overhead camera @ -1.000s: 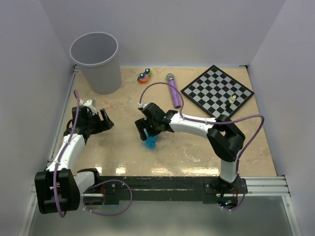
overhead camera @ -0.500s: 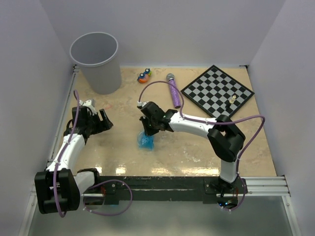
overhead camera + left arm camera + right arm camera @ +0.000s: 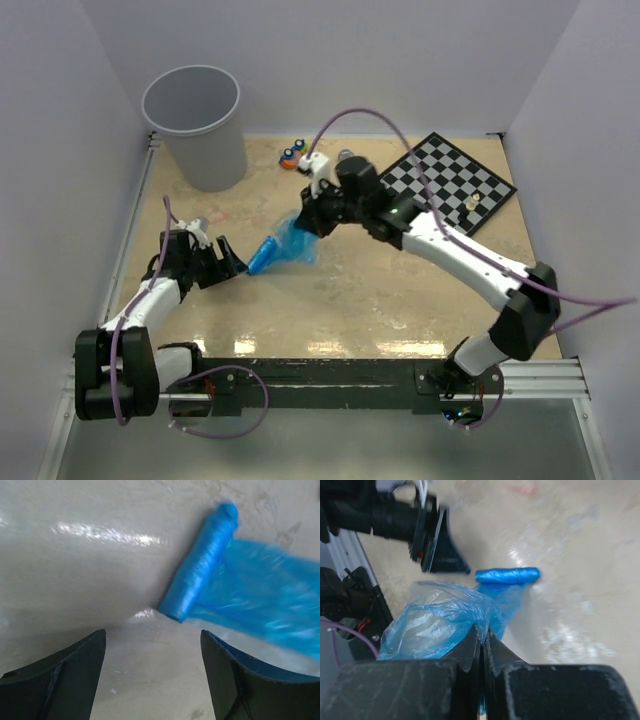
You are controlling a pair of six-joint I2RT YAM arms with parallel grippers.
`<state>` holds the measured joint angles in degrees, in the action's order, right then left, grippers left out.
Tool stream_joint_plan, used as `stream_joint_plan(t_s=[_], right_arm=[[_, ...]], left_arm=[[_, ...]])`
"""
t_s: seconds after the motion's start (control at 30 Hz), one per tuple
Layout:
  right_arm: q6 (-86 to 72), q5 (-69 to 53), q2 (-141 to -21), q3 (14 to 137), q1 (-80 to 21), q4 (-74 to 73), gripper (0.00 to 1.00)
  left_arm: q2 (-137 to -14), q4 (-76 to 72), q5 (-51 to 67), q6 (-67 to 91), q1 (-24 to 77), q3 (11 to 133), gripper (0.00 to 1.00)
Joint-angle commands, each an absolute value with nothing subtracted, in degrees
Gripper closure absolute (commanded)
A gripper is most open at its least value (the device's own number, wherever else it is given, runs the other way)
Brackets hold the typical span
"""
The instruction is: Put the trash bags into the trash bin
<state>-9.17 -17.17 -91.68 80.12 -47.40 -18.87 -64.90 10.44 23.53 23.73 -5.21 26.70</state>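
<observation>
The trash bags (image 3: 285,246) are bright-blue film, part roll and part loose sheet, lying mid-table. My right gripper (image 3: 308,220) is shut on the sheet's upper edge (image 3: 445,617) and holds it lifted. The roll end (image 3: 507,575) trails down on the table. My left gripper (image 3: 232,265) is open, its jaws wide apart just short of the roll's near end (image 3: 200,575), not touching it. The grey round trash bin (image 3: 195,125) stands upright at the far left corner, apart from both grippers.
A purple glittery microphone (image 3: 353,185) lies behind the right arm. A chessboard (image 3: 442,183) with a small piece on it sits at the far right. A small orange and blue toy (image 3: 293,153) lies by the back wall. White walls enclose the table.
The right gripper has risen and moved back and right with the blue film, unrolling it into a sheet. The left gripper has moved right and nearer, up to the roll's end.
</observation>
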Motion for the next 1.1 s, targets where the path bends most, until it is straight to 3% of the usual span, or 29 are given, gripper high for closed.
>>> stream_joint_plan(t_s=[0.0, 0.37, 0.63, 0.87, 1.07], right_arm=[[3.0, -21.0, -82.9, 79.3, -41.5, -22.8, 1.0], [9.1, -12.8, -70.5, 74.9, -35.4, -26.3, 1.0], [11.4, -8.8, -68.3, 70.3, -30.5, -22.6, 1.0], [13.1, -11.0, -68.2, 69.7, -28.8, -22.8, 1.0], [18.5, -20.6, -67.0, 78.1, -28.8, -23.3, 1.0]], left_arm=[[-67.3, 1.5, 29.6, 26.4, -3.4, 26.2, 0.19], [-78.0, 7.0, 19.9, 18.2, -3.1, 38.9, 0.21], [-83.2, 9.2, 12.5, 16.7, -3.1, 43.2, 0.22], [-85.4, 6.0, 19.8, 16.0, -1.1, 43.2, 0.21], [-86.3, 5.1, 18.1, 15.6, -0.4, 43.7, 0.21]])
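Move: The left hand is open low over the table. The roll of trash bags lies about 4 cm ahead of it, 6 cm to the right and a couple below, with the trash bin roughly 29 cm ahead and 9 cm left. The right hand already pinches the bag's loose end: from it the roll is some 11 cm left, 4 cm ahead and 18 cm down, while the microphone sits about 20 cm ahead and 13 cm right, far below. The right hand keeps its shut grip on the bag's end and draws it away from the roll, about 17 cm to the right and a little forward, rising nearly 9 cm at first before settling some 5 cm up, its fingers tipping up by about 20 degrees. The left hand, fingers staying wide, dips slightly and then goes some 6 cm forward, ending a little lower with its left side raised, so that it closes in on the roll's near end. ##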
